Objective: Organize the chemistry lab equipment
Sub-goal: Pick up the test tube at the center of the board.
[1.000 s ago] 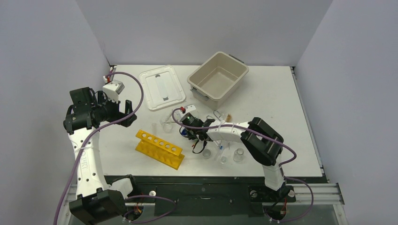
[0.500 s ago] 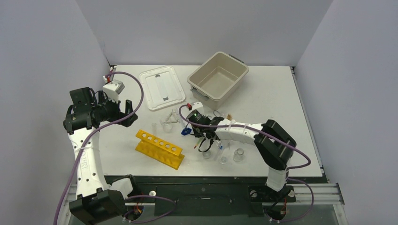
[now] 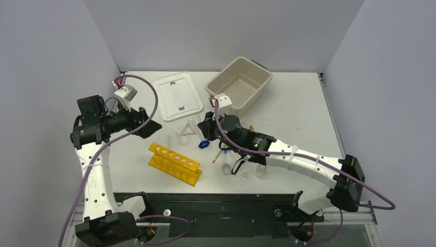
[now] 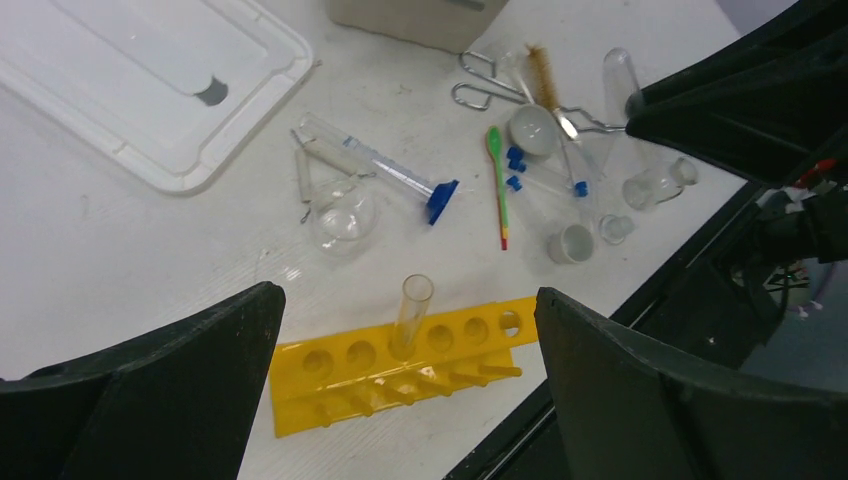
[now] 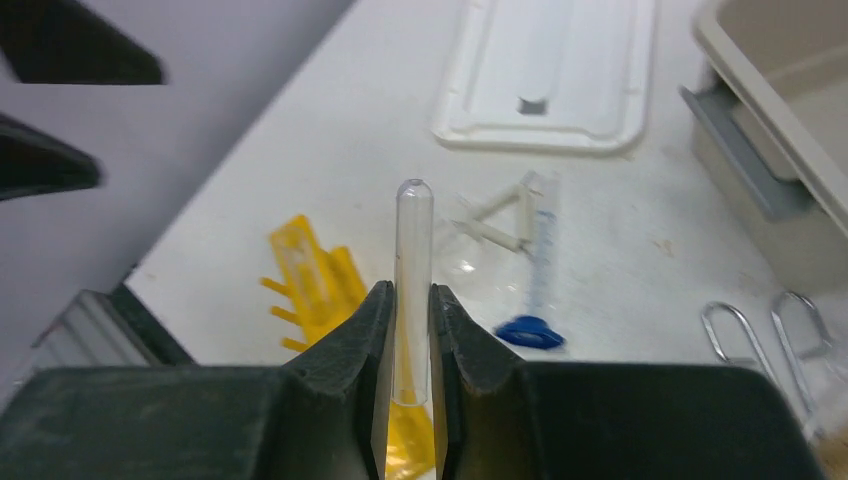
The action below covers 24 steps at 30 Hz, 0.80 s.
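My right gripper (image 5: 411, 300) is shut on a clear test tube (image 5: 412, 235) and holds it in the air, rounded end pointing away from the wrist. In the top view that gripper (image 3: 206, 122) hovers over the scattered glassware, left of the beige tub. The yellow rack (image 3: 175, 163) lies near the front edge with one test tube (image 4: 412, 312) standing in a middle hole. My left gripper (image 3: 146, 123) hangs wide open and holds nothing, above and behind the rack (image 4: 400, 365). A blue-footed cylinder (image 4: 385, 170), a round glass dish (image 4: 343, 215) and a green spatula (image 4: 497, 180) lie on the table.
The beige tub (image 3: 239, 85) stands at the back, with the white lid (image 3: 177, 96) flat to its left. Metal tongs (image 4: 480, 80), a brush (image 4: 543, 75), small beakers (image 3: 226, 167) and vials (image 3: 261, 170) crowd the table under my right arm.
My right gripper shut on the test tube, lifted it off the table and swung back and left as the arm stretched out. My left gripper shifted slightly right and stayed open.
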Each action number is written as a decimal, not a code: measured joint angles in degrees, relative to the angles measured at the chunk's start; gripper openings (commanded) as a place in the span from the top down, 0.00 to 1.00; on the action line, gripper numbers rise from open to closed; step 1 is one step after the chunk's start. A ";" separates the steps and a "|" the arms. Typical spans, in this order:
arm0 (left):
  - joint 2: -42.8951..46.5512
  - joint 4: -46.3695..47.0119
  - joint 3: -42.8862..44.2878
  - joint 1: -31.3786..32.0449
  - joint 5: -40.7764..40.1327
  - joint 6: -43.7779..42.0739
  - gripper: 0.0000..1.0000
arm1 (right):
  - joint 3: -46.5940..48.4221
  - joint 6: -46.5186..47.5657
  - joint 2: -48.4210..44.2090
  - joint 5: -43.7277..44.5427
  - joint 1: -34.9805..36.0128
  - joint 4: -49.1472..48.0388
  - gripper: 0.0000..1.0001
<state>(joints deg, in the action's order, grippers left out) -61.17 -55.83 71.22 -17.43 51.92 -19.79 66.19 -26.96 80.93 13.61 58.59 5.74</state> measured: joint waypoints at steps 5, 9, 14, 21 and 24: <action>2.36 6.36 -0.87 3.13 7.63 6.99 0.03 | -0.81 1.40 -0.79 0.17 7.50 -14.40 1.00; 4.46 12.33 -1.64 5.29 12.44 13.05 0.03 | -0.94 2.43 -0.24 1.62 10.51 -24.37 1.00; 4.74 15.58 -1.77 5.79 17.94 16.17 0.00 | 1.57 3.13 2.69 3.78 11.87 -32.11 1.00; 4.74 15.61 -1.77 6.25 25.49 16.33 0.23 | 2.21 1.38 5.79 5.07 12.09 -38.84 1.00; 4.72 16.63 -1.77 6.51 27.45 17.03 0.33 | 2.21 0.07 6.16 5.05 12.09 -40.61 1.00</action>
<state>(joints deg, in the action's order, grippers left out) -56.45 -39.20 69.45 -10.92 79.37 -2.76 68.40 -26.89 87.09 18.65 70.67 -34.87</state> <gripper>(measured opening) 0.761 0.121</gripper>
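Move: The empty left hand goes for the test tube held in the right gripper, some 17 cm to its right, level ahead, and about 3 cm lower. About 25 cm below it, the yellow rack lies 6 cm back and 6 cm right, and the glass flask 7 cm ahead and 9 cm right. From the right hand, the left gripper is 17 cm to the left, none ahead, 3 cm higher; beneath it, the cylinder's blue foot sits 4 cm ahead, 22 cm down. Keeping its pinch on the test tube, the right hand lifts it about 14 cm while carrying it left and a little back towards the left gripper, its fingers tipping up some 35 degrees. The left hand comes to meet it, going right, up and slightly back, swinging clockwise until its fingers point right and nearly level; late on they begin to close, without visible contact on the tube. ##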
